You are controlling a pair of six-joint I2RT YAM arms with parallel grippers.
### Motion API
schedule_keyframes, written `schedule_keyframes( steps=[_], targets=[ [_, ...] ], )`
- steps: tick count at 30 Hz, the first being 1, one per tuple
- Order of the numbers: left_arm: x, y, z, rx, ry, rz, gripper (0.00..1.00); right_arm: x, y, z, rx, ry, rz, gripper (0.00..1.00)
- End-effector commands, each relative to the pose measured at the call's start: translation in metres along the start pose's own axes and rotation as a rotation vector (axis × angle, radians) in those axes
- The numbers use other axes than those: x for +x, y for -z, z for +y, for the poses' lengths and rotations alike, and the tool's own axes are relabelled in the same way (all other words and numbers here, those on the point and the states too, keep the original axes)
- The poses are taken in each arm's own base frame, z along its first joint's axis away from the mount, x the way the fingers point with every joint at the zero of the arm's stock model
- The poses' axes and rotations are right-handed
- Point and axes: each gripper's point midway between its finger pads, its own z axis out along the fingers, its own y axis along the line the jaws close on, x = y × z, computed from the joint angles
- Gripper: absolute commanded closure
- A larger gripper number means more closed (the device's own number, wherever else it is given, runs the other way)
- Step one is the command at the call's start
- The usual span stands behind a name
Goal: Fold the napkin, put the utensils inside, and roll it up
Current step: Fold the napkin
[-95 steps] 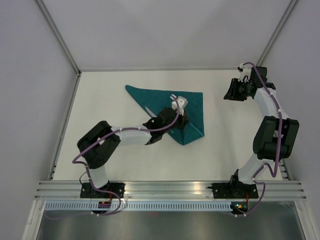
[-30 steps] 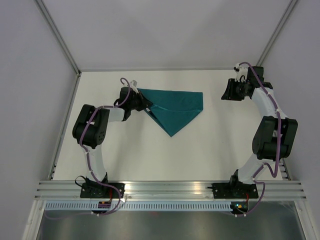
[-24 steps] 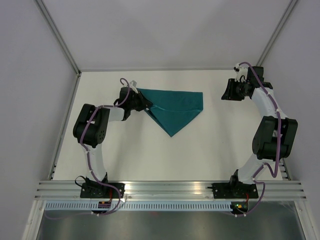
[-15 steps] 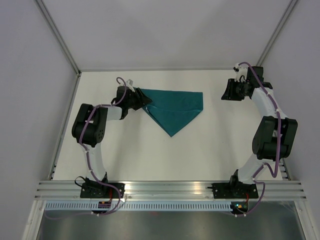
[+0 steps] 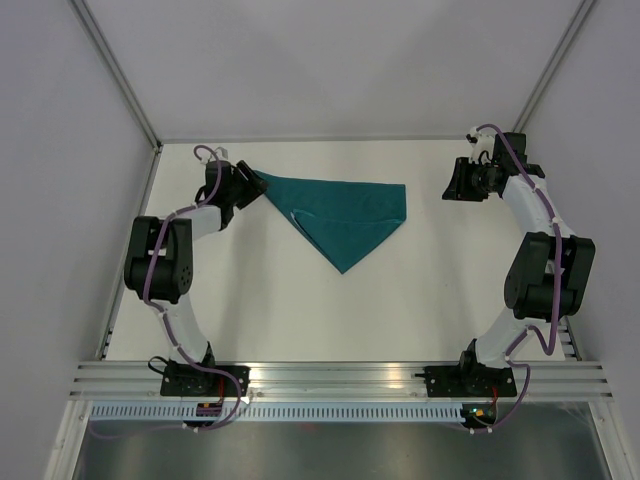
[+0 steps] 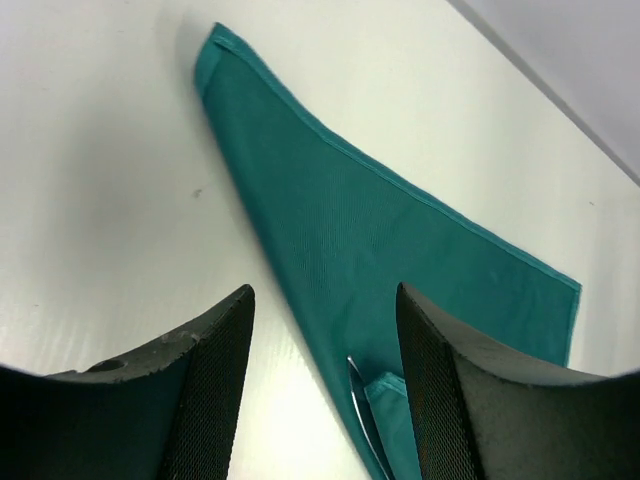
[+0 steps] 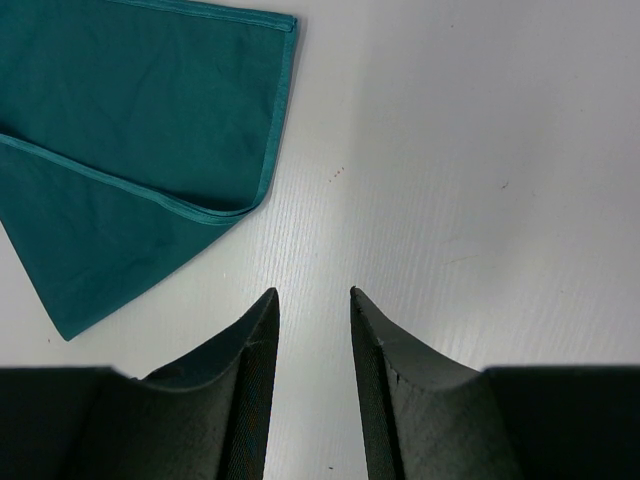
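Observation:
The teal napkin lies folded into a triangle at the back of the table, its point toward the arms. My left gripper stands open at the napkin's left corner, holding nothing. In the left wrist view the napkin runs up between the open fingers, and the thin silvery tip of a utensil pokes out from under a folded layer; the rest of the utensils are hidden. My right gripper hovers open right of the napkin, apart from it. Its fingertips frame bare table beside the napkin.
The white table is bounded by grey walls at the back and both sides, with a metal rail along the near edge where the arm bases sit.
My left gripper has opened and let go of the napkin's folded-over flap, then drawn back to the left. The napkin's left corner still lies about where it was. The right arm has not moved.

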Motion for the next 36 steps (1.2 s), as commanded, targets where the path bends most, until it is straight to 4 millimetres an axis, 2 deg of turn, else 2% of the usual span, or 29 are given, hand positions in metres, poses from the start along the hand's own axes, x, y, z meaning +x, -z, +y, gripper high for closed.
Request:
schedule_keyframes(
  steps=[1,5,7,8,10,11,13,19,22,28,33,36],
  targets=[
    [-0.01,-0.011,0.018,-0.106,0.004,-0.001,0.36,-0.012,0.009,0.006,-0.009,0.022,-0.037,0.59],
    [-0.009,-0.025,0.028,-0.141,0.01,0.016,0.36,-0.013,0.008,0.007,-0.014,0.023,-0.035,0.59],
    [-0.015,-0.031,0.03,-0.153,0.014,0.008,0.36,-0.012,0.008,0.007,-0.014,0.023,-0.033,0.59],
    [-0.009,-0.037,0.036,-0.17,0.02,0.029,0.36,-0.012,0.008,0.007,-0.014,0.023,-0.033,0.59],
    [-0.016,-0.044,0.035,-0.183,0.019,0.021,0.36,-0.012,0.008,0.007,-0.016,0.022,-0.033,0.59],
    [-0.009,-0.048,0.045,-0.213,0.025,0.043,0.36,-0.012,0.008,0.007,-0.016,0.022,-0.033,0.59],
    [-0.014,-0.054,0.044,-0.218,0.024,0.037,0.37,-0.012,0.008,0.007,-0.017,0.023,-0.033,0.59],
    [-0.013,-0.068,0.05,-0.251,0.049,0.054,0.4,-0.012,0.007,0.007,-0.02,0.022,-0.033,0.59],
    [-0.009,-0.072,0.055,-0.281,0.059,0.072,0.44,-0.014,0.006,0.008,-0.023,0.024,-0.036,0.59],
    [-0.009,-0.078,0.059,-0.326,0.059,0.08,0.63,-0.012,0.004,0.008,-0.028,0.02,-0.03,0.6],
    [-0.01,-0.08,0.059,-0.343,0.053,0.074,0.69,-0.013,0.004,0.009,-0.03,0.024,-0.031,0.6],
    [-0.011,-0.078,0.058,-0.343,0.05,0.073,0.8,-0.014,0.005,0.009,-0.03,0.023,-0.034,0.6]
  ],
)
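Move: Ahead of the left hand, the napkin's far-left corner lies about 8 cm farther out, 5 cm to the left and 8 cm below. The knife end showing beside the folded flap is some 6 cm back and 7 cm to the right of this hand, at about the same depth. The napkin's far-right corner is roughly 4 cm ahead and 36 cm to the right. From the right hand, the far-left corner is about 9 cm ahead, 53 cm left and 13 cm below. Reaching forward and down about 6 cm each, with some 3 cm to the left, the left hand goes to the napkin's slanting left edge just short of the far-left corner. The wrist tips the fingers some 15 degrees farther down and turns slightly counter-clockwise. Most of the sinking comes first; then the wide-open fingers close astride the edge, one over cloth and one over bare table, beginning to pinch it. ##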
